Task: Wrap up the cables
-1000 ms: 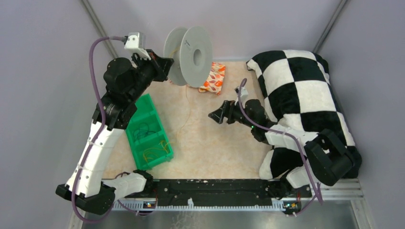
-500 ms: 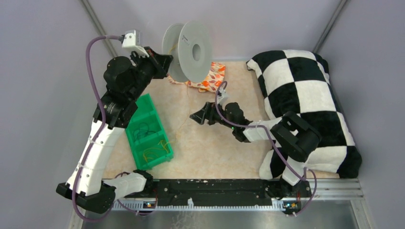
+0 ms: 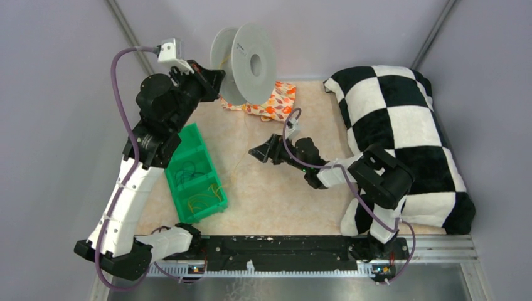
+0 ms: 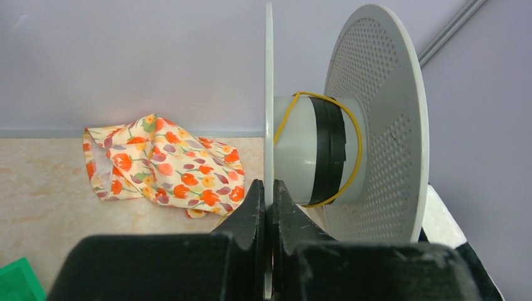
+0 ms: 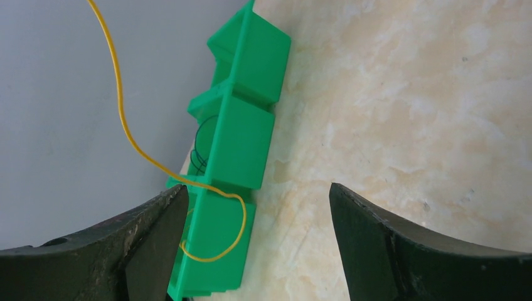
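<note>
A grey spool (image 3: pixel 246 63) is held up off the table at the back, with my left gripper (image 3: pixel 216 81) shut on the edge of its near flange (image 4: pixel 269 94). The black fingers (image 4: pixel 254 207) pinch the thin disc. A yellow cable (image 4: pixel 357 141) loops loosely round the spool's hub. The same thin yellow cable (image 5: pixel 125 135) hangs down in the right wrist view and curls into a loop in front of the green bin (image 5: pixel 241 144). My right gripper (image 3: pixel 254 152) is open over the middle of the table. Its jaws (image 5: pixel 258 200) are wide apart with nothing between them, and the cable passes just beside the left finger.
A green divided bin (image 3: pixel 194 179) with yellow and dark wires lies left of centre. A floral cloth (image 3: pixel 271 103) lies under the spool at the back. A black-and-white checked cushion (image 3: pixel 401 125) fills the right side. Grey walls close in the back and sides.
My right arm has swung left from beside the cushion to the table's middle, still open. The left gripper has lifted and turned the spool slightly.
</note>
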Motion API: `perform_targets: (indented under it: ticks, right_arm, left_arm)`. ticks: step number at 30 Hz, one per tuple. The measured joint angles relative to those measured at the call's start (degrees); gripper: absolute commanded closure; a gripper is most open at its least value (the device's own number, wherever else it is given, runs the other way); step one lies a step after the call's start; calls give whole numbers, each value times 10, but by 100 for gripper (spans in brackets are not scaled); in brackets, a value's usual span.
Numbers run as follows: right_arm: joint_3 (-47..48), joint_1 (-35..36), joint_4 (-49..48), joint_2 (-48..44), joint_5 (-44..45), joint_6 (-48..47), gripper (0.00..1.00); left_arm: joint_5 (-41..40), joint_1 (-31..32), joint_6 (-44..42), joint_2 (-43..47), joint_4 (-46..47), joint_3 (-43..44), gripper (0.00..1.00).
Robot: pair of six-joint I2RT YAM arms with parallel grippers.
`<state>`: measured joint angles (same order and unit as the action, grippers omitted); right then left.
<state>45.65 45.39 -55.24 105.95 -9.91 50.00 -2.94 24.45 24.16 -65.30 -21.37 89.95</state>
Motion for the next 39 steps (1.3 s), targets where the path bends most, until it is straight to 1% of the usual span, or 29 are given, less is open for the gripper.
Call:
perform_targets:
  ticks: [4, 7, 15, 18, 22, 26, 27, 28, 30, 32, 34, 35, 39]
  right_arm:
    - [-44, 1, -5, -21, 4, -1, 19]
    - [-57, 6, -5, -30, 8, -6, 19]
    - [-57, 50, -26, -31, 39, -47, 19]
    - [-41, 63, -55, -21, 56, -66, 19]
    - [-7, 65, -93, 15, 69, -82, 19]
    - [32, 66, -99, 54, 76, -96, 24]
    - [41, 66, -99, 62, 78, -98, 26]
    - [53, 66, -99, 71, 80, -100, 31]
    - [68, 66, -98, 82, 83, -103, 45]
    - [78, 66, -97, 89, 83, -105, 66]
    - [88, 66, -95, 94, 83, -108, 91]
    - [91, 66, -94, 97, 82, -110, 100]
    - [96, 66, -73, 100, 80, -110, 100]
  left_arm:
    - [-13, 0, 3, -2, 0, 0, 100]
    - [-22, 0, 5, -5, 0, 0, 100]
    - [-30, 0, 11, -9, 0, 0, 100]
    - [-32, 0, 13, -9, 0, 0, 100]
    - [-36, 0, 13, -9, -1, 0, 100]
    - [-40, 0, 13, -9, -1, 0, 100]
    - [-40, 0, 13, -9, -1, 0, 100]
    - [-40, 0, 13, -9, -1, 0, 100]
    - [-40, 0, 14, -9, -1, 0, 100]
    - [-40, 0, 14, -9, -1, 0, 100]
    - [-40, 0, 15, -9, -1, 0, 100]
    - [-40, 0, 15, -9, -1, 0, 100]
    - [-47, 0, 16, -9, -1, 0, 100]
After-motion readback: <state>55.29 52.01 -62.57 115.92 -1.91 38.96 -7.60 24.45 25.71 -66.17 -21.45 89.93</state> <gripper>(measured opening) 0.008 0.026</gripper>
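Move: The yellow cable hangs from the raised spool past the open right hand, about 5 cm to its left, 1 cm ahead and near its height. From that hand the spool's middle is roughly 36 cm up, 10 ahead and 2 left; the green box's middle lies 23 cm left, 5 back and 13 below; the flowered cloth about 19 ahead, 1 right and 12 below. From the left hand, the cable's catching point is some 34 cm below, 2 back and 4 right. The right fingers end up pinching the yellow cable, shutting fully from wide open at the finish. Beforehand the right hand dips back nearly 4 cm and slightly down, then swings forward and left to the cable, ending about 5.5 cm left of its start, the wrist turned some 15 degrees with the fingertips lifted. The left hand keeps its grip on the spool's flange. ##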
